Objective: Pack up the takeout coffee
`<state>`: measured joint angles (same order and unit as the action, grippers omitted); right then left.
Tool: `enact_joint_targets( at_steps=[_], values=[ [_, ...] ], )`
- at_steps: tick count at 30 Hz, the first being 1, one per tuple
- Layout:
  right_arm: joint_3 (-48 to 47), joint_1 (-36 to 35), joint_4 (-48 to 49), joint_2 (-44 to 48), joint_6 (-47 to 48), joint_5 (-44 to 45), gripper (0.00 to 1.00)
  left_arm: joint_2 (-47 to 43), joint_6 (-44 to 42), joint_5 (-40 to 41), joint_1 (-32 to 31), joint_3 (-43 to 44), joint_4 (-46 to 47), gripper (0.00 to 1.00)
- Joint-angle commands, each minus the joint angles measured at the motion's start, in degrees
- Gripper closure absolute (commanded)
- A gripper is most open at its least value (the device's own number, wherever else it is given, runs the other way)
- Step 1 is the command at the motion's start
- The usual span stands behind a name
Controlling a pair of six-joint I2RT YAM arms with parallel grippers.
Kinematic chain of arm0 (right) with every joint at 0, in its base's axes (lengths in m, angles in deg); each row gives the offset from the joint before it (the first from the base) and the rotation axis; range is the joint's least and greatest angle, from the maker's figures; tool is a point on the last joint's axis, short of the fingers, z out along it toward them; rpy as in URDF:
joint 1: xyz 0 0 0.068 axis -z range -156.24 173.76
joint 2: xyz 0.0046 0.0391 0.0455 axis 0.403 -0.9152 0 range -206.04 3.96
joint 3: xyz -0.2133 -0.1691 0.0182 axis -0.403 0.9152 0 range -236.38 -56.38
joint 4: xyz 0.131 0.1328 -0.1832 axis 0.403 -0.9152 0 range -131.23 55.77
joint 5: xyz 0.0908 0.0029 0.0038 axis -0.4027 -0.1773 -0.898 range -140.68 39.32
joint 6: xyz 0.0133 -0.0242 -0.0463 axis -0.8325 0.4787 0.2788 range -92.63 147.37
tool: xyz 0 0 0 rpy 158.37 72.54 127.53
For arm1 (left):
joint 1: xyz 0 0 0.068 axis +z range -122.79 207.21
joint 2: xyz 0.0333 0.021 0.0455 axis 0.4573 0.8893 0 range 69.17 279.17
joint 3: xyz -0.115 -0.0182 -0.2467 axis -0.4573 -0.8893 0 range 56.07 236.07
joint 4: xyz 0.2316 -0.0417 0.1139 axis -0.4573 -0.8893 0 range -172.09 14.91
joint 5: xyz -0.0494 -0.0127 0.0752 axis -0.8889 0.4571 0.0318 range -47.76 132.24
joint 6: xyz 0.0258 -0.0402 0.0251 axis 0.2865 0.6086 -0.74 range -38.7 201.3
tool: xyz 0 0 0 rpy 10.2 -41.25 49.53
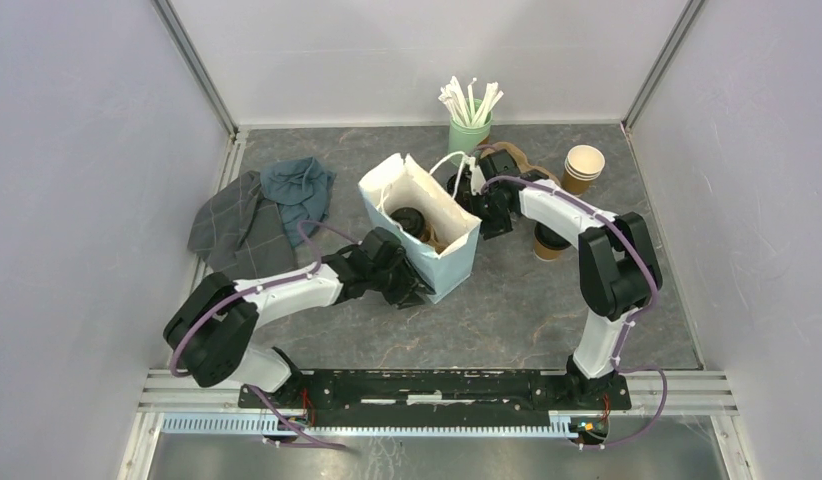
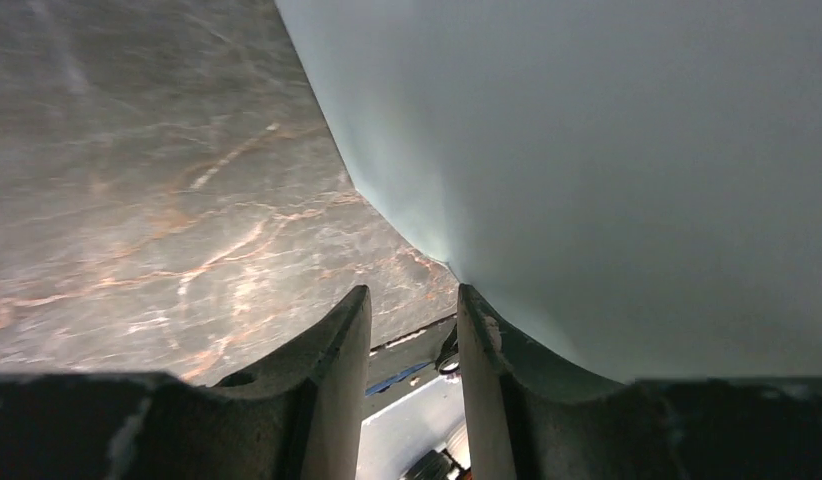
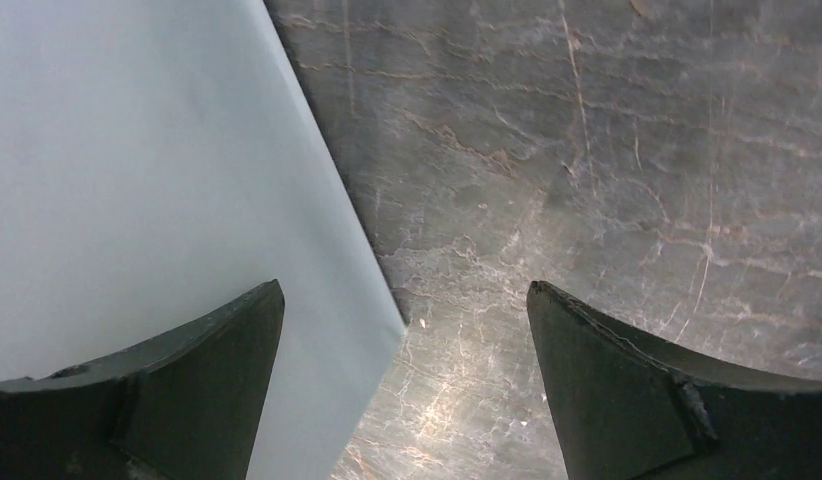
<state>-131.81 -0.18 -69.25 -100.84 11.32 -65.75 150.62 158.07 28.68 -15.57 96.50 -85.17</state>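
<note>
A pale blue paper bag (image 1: 442, 255) stands open in the middle of the table. Inside it sits one takeout coffee (image 1: 408, 217), its black lid showing. A second takeout coffee (image 1: 548, 244) stands on the table to the right of the bag, partly hidden under my right arm. My left gripper (image 1: 411, 289) is low at the bag's near left corner, open, with nothing between its fingers; in the left wrist view (image 2: 412, 290) one finger rests against the bag (image 2: 607, 150). My right gripper (image 1: 476, 197) is wide open beside the bag's far right wall (image 3: 137, 150), its jaws (image 3: 404, 285) empty.
A stack of lidless brown cups (image 1: 583, 167) stands at the back right. A green cup of white stirrers (image 1: 469, 124) is behind the bag, with a brown cardboard piece (image 1: 519, 158) next to it. Grey cloths (image 1: 262, 205) lie at the left.
</note>
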Motion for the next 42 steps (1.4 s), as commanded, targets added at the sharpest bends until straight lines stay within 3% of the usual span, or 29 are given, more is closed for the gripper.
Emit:
enact_joint_targets(
  at_steps=[1, 9, 16, 20, 24, 30, 34, 42],
  values=[
    [-5.6, -0.34, -2.87, -0.36, 7.85, -3.58, 0.02, 2.9, 5.62, 4.28, -3.71, 4.66, 4.8, 0.56],
    [-10.01, 2.31, -10.99, 2.53, 11.56, 14.57, 0.02, -2.21, -3.1, 7.02, -5.12, 5.07, -5.62, 0.5],
    [-13.89, 2.55, -16.07, 7.85, 14.47, 22.03, 0.02, -20.0, -15.32, 13.22, -4.59, 5.62, -24.33, 0.29],
    [-12.95, 2.49, -19.28, 14.28, 14.93, 25.03, 0.02, -26.28, -23.82, 14.56, 4.65, 16.12, -37.49, 0.23],
    [-7.99, 3.7, -18.35, 23.34, 13.98, 27.77, 0.02, -20.95, -37.14, 19.08, 15.9, 34.64, -46.6, 0.17],
    [-3.19, 11.53, -17.53, 25.85, 11.3, 22.48, 0.02, -7.09, -44.96, 18.64, 21.6, 54.09, -46.93, 0.18],
    [-2.33, 15.32, -18.55, 22.59, 8.7, 20.72, 0.02, -7.88, -45.68, 14.99, 21.63, 53.47, -43.08, 0.17],
    [-1.46, 16.82, -18.98, 17.78, 6.02, 21.58, 0.06, -10.93, -48.18, 16.23, 21.71, 49.69, -44.02, 0.15]
  ],
)
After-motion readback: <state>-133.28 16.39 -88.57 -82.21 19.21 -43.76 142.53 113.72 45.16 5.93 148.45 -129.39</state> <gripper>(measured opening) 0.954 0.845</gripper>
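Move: The remaining lidded coffee cup stands about 17 cm to the right of my open right hand, some 4 cm nearer my base, its middle slightly lower. The paper bag's middle is 11 cm to this hand's left and 5 cm back; the black lid stack is 7 cm ahead and 2 cm left, the cup carrier 10 cm ahead and 10 cm right. From my left hand, low at the bag's near side, that cup is about 28 cm right and 11 cm ahead. I nudge the bag about 2 cm further right with my left hand, then draw that hand off, lifting it some 26 cm while swinging left and forward, tilting its fingers up and opening them wider. My right hand, still wide open, leaves the bag's right side, arcs right and up, then sinks above the lidded cup, about 19 cm across, its fingers swinging from leftward to nearly straight down sideways and turning some 20 degrees clockwise. ##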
